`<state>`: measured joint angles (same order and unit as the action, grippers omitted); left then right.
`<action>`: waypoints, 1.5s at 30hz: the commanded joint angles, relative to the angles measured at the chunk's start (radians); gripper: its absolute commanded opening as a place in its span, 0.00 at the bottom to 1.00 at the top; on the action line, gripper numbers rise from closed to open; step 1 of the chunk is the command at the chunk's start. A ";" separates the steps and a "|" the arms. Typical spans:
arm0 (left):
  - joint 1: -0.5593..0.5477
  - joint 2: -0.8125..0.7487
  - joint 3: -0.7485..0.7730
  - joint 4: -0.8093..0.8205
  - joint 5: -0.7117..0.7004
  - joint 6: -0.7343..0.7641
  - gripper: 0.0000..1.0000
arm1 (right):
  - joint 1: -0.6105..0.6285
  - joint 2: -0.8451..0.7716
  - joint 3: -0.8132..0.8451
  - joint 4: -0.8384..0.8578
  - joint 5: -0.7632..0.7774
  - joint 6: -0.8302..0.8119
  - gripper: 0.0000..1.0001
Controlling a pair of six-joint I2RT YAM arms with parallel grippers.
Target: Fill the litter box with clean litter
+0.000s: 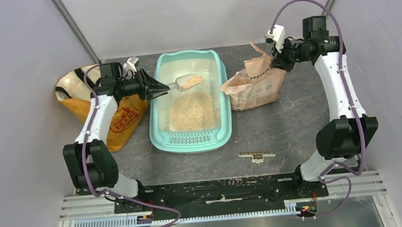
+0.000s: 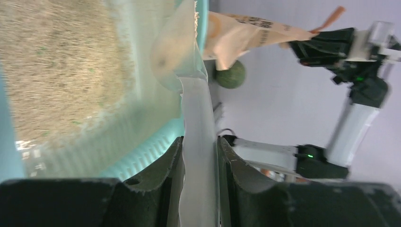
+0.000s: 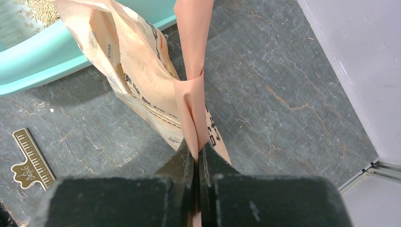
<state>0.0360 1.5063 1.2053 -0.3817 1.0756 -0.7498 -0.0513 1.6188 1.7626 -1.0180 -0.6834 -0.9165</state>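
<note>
The mint-teal litter box (image 1: 156, 100) lies mid-table with a heap of beige clean litter (image 1: 191, 110) inside; both also show in the left wrist view, the litter box (image 2: 142, 151) and the litter (image 2: 56, 71). My left gripper (image 1: 162, 88) is shut on the handle of a clear plastic scoop (image 1: 188, 81) that carries some litter above the box's far half; the scoop (image 2: 196, 123) runs between my fingers. My right gripper (image 1: 277, 58) is shut on the top fold of the pink-tan paper bag (image 1: 254, 87), holding the bag (image 3: 142, 61) upright right of the box.
An orange-yellow bag with black straps (image 1: 117, 118) lies left of the box under my left arm. A small brass ruler (image 1: 257, 154) lies on the table in front, also in the right wrist view (image 3: 29, 160). A round green shape shows beside the paper bag in the left wrist view.
</note>
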 commanded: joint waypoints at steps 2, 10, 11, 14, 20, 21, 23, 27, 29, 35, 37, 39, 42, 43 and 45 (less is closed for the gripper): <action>-0.006 0.041 0.176 -0.476 -0.262 0.453 0.02 | 0.008 -0.019 0.077 0.096 -0.073 0.003 0.00; -0.259 -0.014 0.283 -0.591 -0.828 0.699 0.02 | 0.008 -0.024 0.064 0.096 -0.070 -0.002 0.00; -0.295 -0.024 0.286 -0.589 -0.903 0.722 0.02 | 0.008 -0.024 0.064 0.096 -0.070 -0.002 0.00; -0.361 -0.031 0.297 -0.593 -1.034 0.774 0.02 | 0.008 -0.023 0.067 0.096 -0.072 -0.004 0.00; -0.399 -0.061 0.344 -0.573 -0.995 0.830 0.02 | 0.008 -0.021 0.071 0.096 -0.071 -0.002 0.00; -0.398 -0.068 0.353 -0.563 -0.932 0.826 0.02 | 0.008 -0.021 0.070 0.096 -0.071 -0.002 0.00; -0.396 -0.095 0.355 -0.510 -0.756 0.800 0.02 | 0.008 -0.022 0.070 0.096 -0.074 -0.001 0.00; -0.402 -0.068 0.428 -0.425 -0.444 0.659 0.02 | 0.008 -0.022 0.075 0.099 -0.079 0.003 0.00; -0.417 -0.025 0.479 -0.389 -0.378 0.600 0.02 | 0.008 -0.021 0.078 0.100 -0.081 0.005 0.00; -0.488 0.096 0.575 -0.315 -0.321 0.526 0.02 | 0.010 -0.022 0.074 0.105 -0.085 0.011 0.00; -0.513 0.125 0.588 -0.304 -0.319 0.523 0.02 | 0.011 -0.022 0.072 0.109 -0.087 0.014 0.00; -0.544 0.146 0.590 -0.286 -0.318 0.523 0.02 | 0.011 -0.022 0.072 0.114 -0.088 0.017 0.00; -0.580 0.174 0.597 -0.262 -0.321 0.510 0.02 | 0.013 -0.020 0.072 0.118 -0.090 0.021 0.00; -0.586 0.187 0.604 -0.259 -0.329 0.503 0.02 | 0.013 -0.020 0.072 0.118 -0.092 0.021 0.00; -0.588 0.209 0.619 -0.254 -0.353 0.491 0.02 | 0.013 -0.021 0.074 0.118 -0.094 0.021 0.00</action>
<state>-0.5343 1.6951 1.7626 -0.7086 0.7101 -0.2005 -0.0448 1.6192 1.7626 -1.0058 -0.6834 -0.9146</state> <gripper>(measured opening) 0.335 0.030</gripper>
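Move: From the left hand, which holds the loaded scoop pointing right, the litter in the box lies about 7 cm to the right, 7 cm back and some 20 cm below. The bag's open mouth is roughly 25 cm to the right, about level fore and aft, 11 cm lower; the orange tote lies some 22 cm left and 4 cm back, 16 cm lower. From the right hand, still on the bag, the box's litter lies about 29 cm left, 13 cm back and 23 cm below. Still pinching the scoop's handle, the left hand tips the bowl nose-down by some 60 degrees over the litter in the box while sinking about 6 cm and easing slightly back. The hand then lifts, levelling the scoop partly, and sweeps about 18 cm right to the bag mouth, dipping slightly at the end with the bowl pointing right and down. The right hand keeps its pinch on the bag and holds still. ##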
